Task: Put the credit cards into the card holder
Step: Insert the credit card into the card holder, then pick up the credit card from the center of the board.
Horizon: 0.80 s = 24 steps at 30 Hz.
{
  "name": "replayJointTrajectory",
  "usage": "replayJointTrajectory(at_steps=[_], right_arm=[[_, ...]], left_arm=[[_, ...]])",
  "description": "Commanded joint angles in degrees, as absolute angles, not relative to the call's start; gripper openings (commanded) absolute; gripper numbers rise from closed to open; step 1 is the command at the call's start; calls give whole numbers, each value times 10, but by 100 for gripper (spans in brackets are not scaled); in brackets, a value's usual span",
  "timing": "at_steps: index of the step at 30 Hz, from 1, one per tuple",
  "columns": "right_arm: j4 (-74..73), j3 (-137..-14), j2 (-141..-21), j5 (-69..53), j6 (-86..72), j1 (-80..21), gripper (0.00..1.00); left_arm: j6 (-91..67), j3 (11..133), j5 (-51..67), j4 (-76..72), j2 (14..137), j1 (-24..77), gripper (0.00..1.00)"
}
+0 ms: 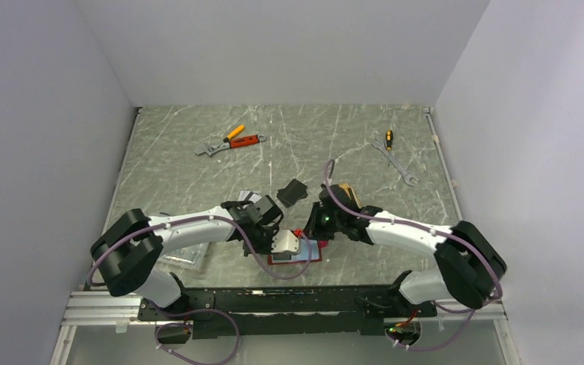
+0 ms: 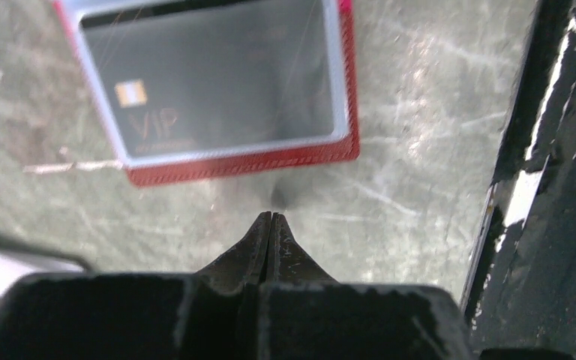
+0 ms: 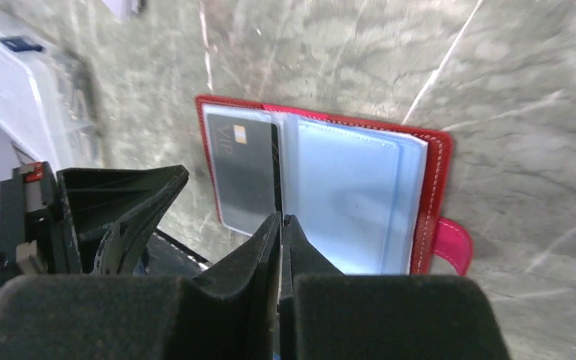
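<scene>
The red card holder (image 3: 436,180) lies open on the table, with a dark credit card (image 3: 241,169) marked VIP in its left pocket and bluish sleeves (image 3: 345,195) on the right. In the left wrist view the same card (image 2: 217,82) shows inside the holder (image 2: 255,161). My left gripper (image 2: 271,216) is shut and empty, over bare table just short of the holder's red edge. The right gripper (image 3: 279,217) is shut, with its tips over the holder's fold. A thin dark line runs up from those tips; I cannot tell whether it is a card. From above, both grippers meet at the holder (image 1: 302,257).
A black flat rectangle (image 1: 292,192) lies just beyond the grippers. A clear plastic box (image 1: 184,257) sits under the left arm. Pliers and a wrench (image 1: 230,141) lie at the back left, and a screwdriver and wrench (image 1: 395,156) at the back right. The black base rail (image 2: 540,187) borders the near edge.
</scene>
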<state>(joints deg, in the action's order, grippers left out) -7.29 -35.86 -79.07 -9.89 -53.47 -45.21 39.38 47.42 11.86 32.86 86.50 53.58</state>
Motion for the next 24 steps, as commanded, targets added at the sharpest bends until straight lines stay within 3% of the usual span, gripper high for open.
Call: replayJointTrajectory(at_steps=[1,5,11,12,13,14,19,24], right_arm=[[-120,-358,-723,-92,-507,-414,13],[-152,-370,-682,-103,-480,-357,38],[-197,-417,-663,-106,-430,-284,60],[-200,-426,-661,-110,-423,-272,62],[-203,-432,-661,-114,-417,-258,65],[-206,-437,-660,-115,-411,-246,66],[-218,-450,-665,-119,-389,-179,70],[-208,-453,-679,-128,-381,-100,76]], left_arm=[[404,503,74,379,811,513,0],[417,548,23,411,788,485,4],[406,643,-41,448,782,448,16],[402,658,-36,453,785,441,40],[397,675,-27,459,789,433,91],[389,690,-14,463,793,424,98],[335,791,88,500,851,366,99],[321,869,108,510,924,360,99]])
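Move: Gold cards lie about 14 cm ahead of the right hand and 16 cm to its right, some 4 cm below; from the left hand they are about 16 cm ahead and 27 cm right. The black cards are roughly 15 cm ahead of the right hand and 1 cm left. The open card holder's middle is about 1 cm back and 1 cm left of the right hand. The silver cards lie some 15 cm ahead of the left hand and 4 cm left. Leaving the card holder, both hands lift and spread their fingers: the right swings right and forward towards the gold cards, about 17 cm level and 7 cm up, turning some 20 degrees clockwise and opening to three quarters. The left rises about 17 cm while going 15 cm forward to above the silver cards, turning counter-clockwise and opening fully in the second half. ##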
